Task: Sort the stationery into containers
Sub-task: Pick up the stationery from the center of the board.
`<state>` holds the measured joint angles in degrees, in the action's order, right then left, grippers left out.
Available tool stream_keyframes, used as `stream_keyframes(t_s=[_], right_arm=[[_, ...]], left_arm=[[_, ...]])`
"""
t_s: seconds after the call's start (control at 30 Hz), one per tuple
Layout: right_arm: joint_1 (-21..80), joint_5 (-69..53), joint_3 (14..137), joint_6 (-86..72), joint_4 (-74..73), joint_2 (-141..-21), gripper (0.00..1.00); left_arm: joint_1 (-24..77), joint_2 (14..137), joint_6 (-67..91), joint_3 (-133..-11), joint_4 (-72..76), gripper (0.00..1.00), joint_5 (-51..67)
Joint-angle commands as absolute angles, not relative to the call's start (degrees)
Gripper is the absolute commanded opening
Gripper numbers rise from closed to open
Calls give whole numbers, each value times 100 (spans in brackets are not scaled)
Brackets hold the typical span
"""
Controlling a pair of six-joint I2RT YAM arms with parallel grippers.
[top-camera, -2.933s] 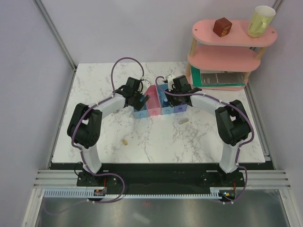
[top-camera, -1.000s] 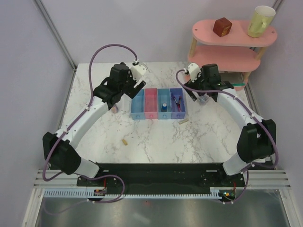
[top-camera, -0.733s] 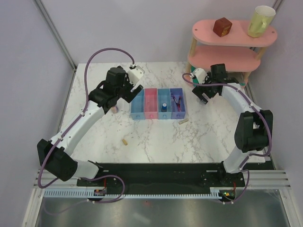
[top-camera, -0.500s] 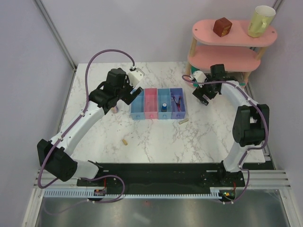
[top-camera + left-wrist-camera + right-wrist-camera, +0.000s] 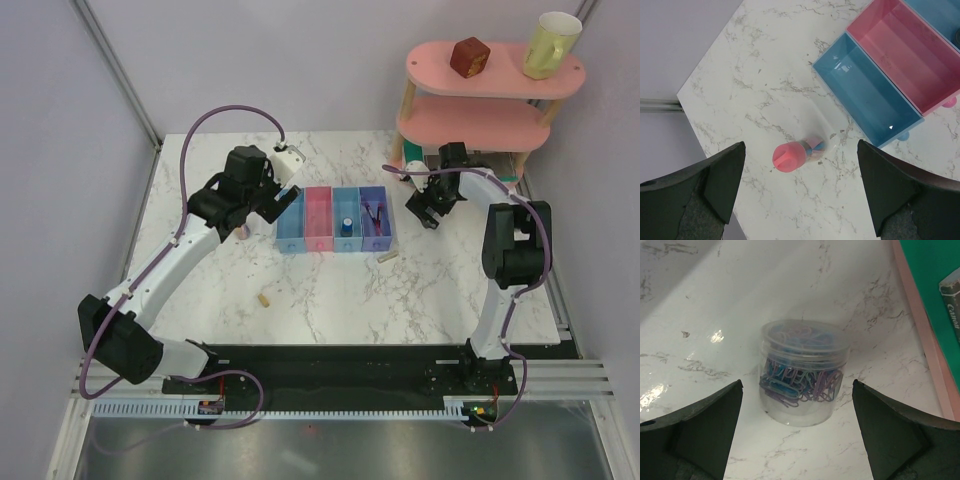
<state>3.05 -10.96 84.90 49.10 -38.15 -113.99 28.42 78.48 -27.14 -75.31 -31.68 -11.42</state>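
The containers [image 5: 338, 220] are a row of joined bins: light blue, pink [image 5: 905, 55], light blue, purple-blue. A tiny blue cylinder [image 5: 346, 226] stands in the third bin and a thin red pen [image 5: 376, 213] lies in the fourth. A pink-capped cylinder [image 5: 790, 155] lies on the marble left of the bins, well below my open left gripper [image 5: 801, 147], untouched. A clear round tub [image 5: 802, 372] of paper clips stands between the fingers of my open right gripper [image 5: 797, 385], apart from both. Two beige pieces [image 5: 264, 298] [image 5: 387, 257] lie on the table.
A pink tiered shelf [image 5: 480, 120] stands at the back right with a brown cube [image 5: 468, 57] and a yellow mug [image 5: 550, 45] on top. Its base and a green item [image 5: 935, 290] lie just right of the tub. The table's left edge [image 5: 685, 100] is near the pink cylinder.
The right arm has folded back toward the shelf and its gripper has come down around the clear tub. The left gripper has settled over the pink cylinder and barely moved in the last half second.
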Motion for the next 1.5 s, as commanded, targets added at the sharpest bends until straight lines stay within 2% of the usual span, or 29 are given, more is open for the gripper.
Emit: stream_keyframes(t_s=[0.0, 0.23, 0.27, 0.43, 0.57, 0.63, 0.87, 1.1, 1.23, 1.47], right_arm=[[272, -1336, 8859, 5001, -3709, -11557, 97], [264, -1309, 8842, 4966, -3525, -11760, 89], [272, -1310, 8816, 4957, -3481, -11768, 83], [272, -1292, 8544, 4904, -3428, -11620, 69], [281, -1380, 8122, 4834, -3323, -11137, 46], [273, -1432, 7850, 4746, -3252, -10743, 43], [377, -1547, 6900, 4755, -3120, -9099, 30], [720, -1319, 6127, 4887, -3182, -7086, 23], [966, -1222, 6091, 4913, -3331, -5980, 18], [1397, -897, 6117, 4851, -3270, -5169, 16]], left_arm=[[2865, 7725, -2883, -7603, -3243, 100, -1063], [2874, 7787, -2865, -7664, -3269, 100, -1028], [2874, 7796, -2865, -7690, -3278, 100, -1028], [2874, 7778, -2839, -7761, -3331, 100, -993], [2900, 7761, -2822, -7866, -3454, 100, -731], [2900, 7787, -2769, -7980, -3699, 100, -511], [2909, 8138, -2207, -8761, -4587, 100, 1727], [2900, 8788, -1688, -9430, -4693, 100, 3277], [2900, 9516, -1547, -9922, -4737, 100, 4208], [2900, 10834, -845, -11433, -4764, 94, 6210]])
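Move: Just ahead of the open right fingers, about 2 cm forward and 1 cm lower, stands the clear jar of paper clips. The purple tray with the markers sits some 14 cm to the right hand's left, level with it. The small pale stick is about 11 cm left and 10 cm back, and the lower shelf with the green book 14 cm forward and 9 cm right. From the left hand, the jar is roughly 43 cm right, 9 cm forward and 22 cm below. Easing forward and slightly down around the jar, the right hand closes its fingers on the jar's sides, then lifts it some 25 cm while drawing back about 15 cm and a little left, the fingers tipping up about 40 degrees towards forward. The empty, open left hand swings some 17 cm right over the trays, turning clockwise and tipping down. ##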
